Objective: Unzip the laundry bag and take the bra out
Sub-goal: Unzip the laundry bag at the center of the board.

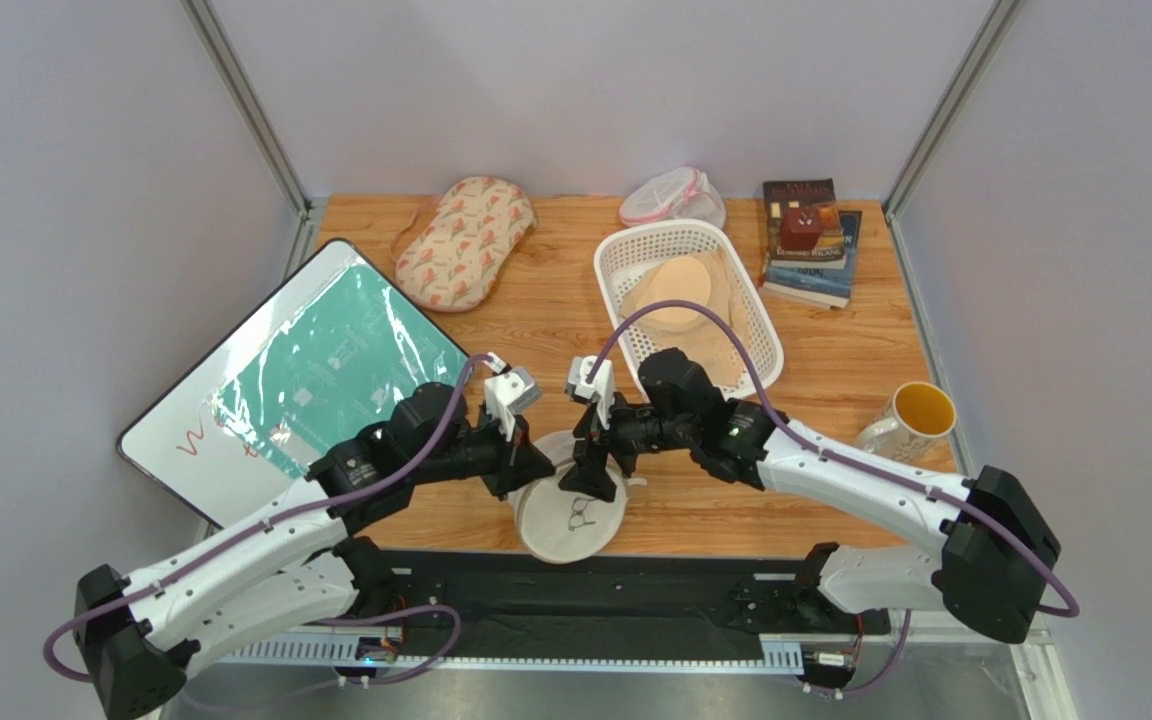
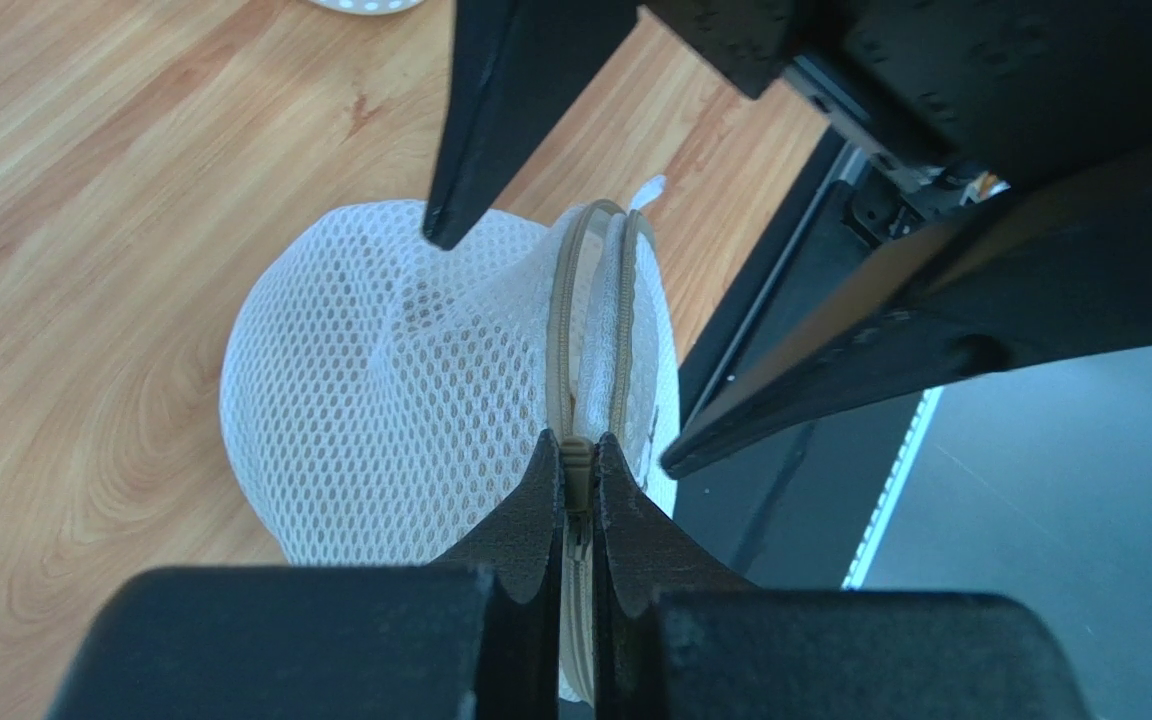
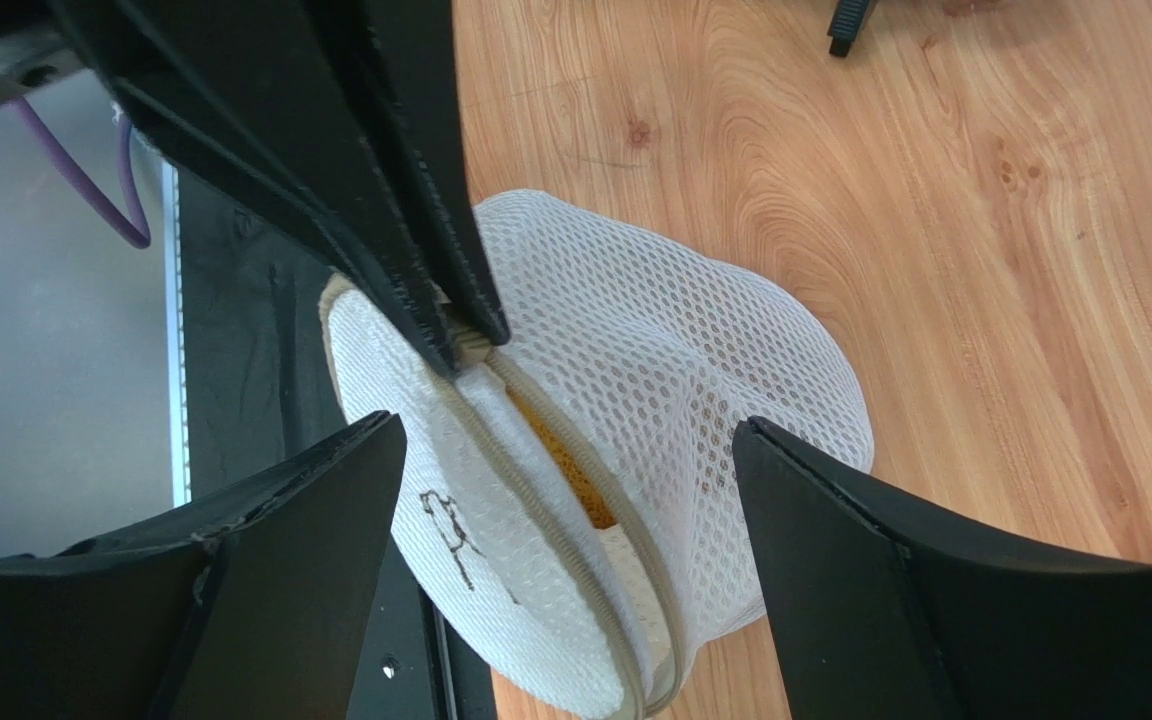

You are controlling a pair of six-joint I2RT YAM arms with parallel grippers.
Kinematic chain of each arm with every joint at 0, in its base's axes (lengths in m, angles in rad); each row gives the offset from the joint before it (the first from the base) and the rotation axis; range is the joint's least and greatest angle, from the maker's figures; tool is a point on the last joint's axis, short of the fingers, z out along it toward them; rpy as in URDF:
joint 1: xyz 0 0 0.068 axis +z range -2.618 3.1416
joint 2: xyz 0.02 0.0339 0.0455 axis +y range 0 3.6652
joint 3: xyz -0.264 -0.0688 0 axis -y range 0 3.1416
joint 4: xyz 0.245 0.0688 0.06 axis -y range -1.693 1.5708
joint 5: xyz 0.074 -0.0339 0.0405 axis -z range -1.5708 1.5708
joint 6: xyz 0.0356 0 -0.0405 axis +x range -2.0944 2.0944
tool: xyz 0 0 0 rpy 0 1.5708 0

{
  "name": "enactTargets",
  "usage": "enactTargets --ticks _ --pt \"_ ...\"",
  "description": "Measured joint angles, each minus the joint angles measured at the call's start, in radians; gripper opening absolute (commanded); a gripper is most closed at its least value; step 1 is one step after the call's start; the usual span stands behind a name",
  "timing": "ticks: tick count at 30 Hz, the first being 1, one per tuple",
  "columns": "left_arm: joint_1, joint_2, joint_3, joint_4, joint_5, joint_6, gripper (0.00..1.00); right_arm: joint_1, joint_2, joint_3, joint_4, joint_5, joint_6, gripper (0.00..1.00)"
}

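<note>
The round cream-white mesh laundry bag (image 1: 570,518) sits at the table's near edge, partly over the black rail, tipped up with its zip facing the arms. My left gripper (image 2: 579,450) is shut on the tan zipper pull at one end of the zip. The zip (image 3: 537,435) is partly parted. Through the gap shows the mustard-yellow bra (image 3: 567,458), most of it hidden inside the bag. My right gripper (image 3: 567,432) stands open, with one finger on each side of the bag (image 3: 657,345) and its printed icon (image 3: 455,533). Whether its fingers touch the mesh I cannot tell.
A white basket (image 1: 620,248) holding a pale peach bra stands behind. An oval patterned bag (image 1: 462,240), a small pink-trimmed mesh bag (image 1: 669,195) and stacked books (image 1: 808,240) lie at the back. A mug (image 1: 913,417) stands right, a whiteboard (image 1: 297,375) left.
</note>
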Motion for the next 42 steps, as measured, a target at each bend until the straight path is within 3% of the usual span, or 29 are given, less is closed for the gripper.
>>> enactTargets --ticks 4,6,10,11,14,23,33,42 --pt "0.0 0.0 0.011 0.002 0.037 0.009 0.0 0.0 0.031 -0.003 0.014 -0.005 -0.005 0.81" --pt "0.0 0.0 0.014 0.001 0.049 0.014 0.0 0.0 0.044 -0.003 0.022 -0.009 -0.005 0.56" --pt "0.0 0.0 0.023 -0.002 0.042 0.021 0.0 0.0 0.064 -0.003 0.027 -0.021 -0.002 0.33" --pt "0.0 0.0 0.024 -0.002 0.032 0.022 0.0 0.0 0.066 -0.003 0.026 -0.019 -0.001 0.21" --pt "0.0 -0.003 0.024 -0.006 -0.01 0.023 0.0 0.0 0.067 -0.003 0.019 -0.015 0.006 0.0" --pt "0.0 -0.046 0.021 -0.006 -0.158 0.02 0.0 0.006 0.029 -0.021 0.022 0.052 0.046 0.0" --pt "0.0 -0.095 0.0 -0.014 -0.27 0.016 0.0 0.006 -0.073 -0.094 0.023 0.264 0.132 0.0" --pt "-0.007 -0.127 -0.034 -0.006 -0.286 -0.006 0.0 0.006 -0.139 -0.142 0.042 0.343 0.211 0.0"
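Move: Just under the right hand's wide-open fingers, about 2 cm below and within 1 cm to its left, runs the zipper edge of the laundry bag. The same edge lies some 3 cm to the right of the left hand, which already holds the zipper at the slider. From the right hand, the bag's middle hangs about 5 cm back, 1 cm left and 6 cm lower; the white basket stands roughly 21 cm ahead, 15 cm right and 10 cm lower. Sinking about 2 cm, the right hand shuts on the zipper edge and pinches it just beyond the left fingertips. It then draws the edge right and forward some 5 cm, turning about 20 degrees clockwise, while the left hand, fingers still shut on the zipper pull, goes left and forward, away from it, turning slightly counter-clockwise. ##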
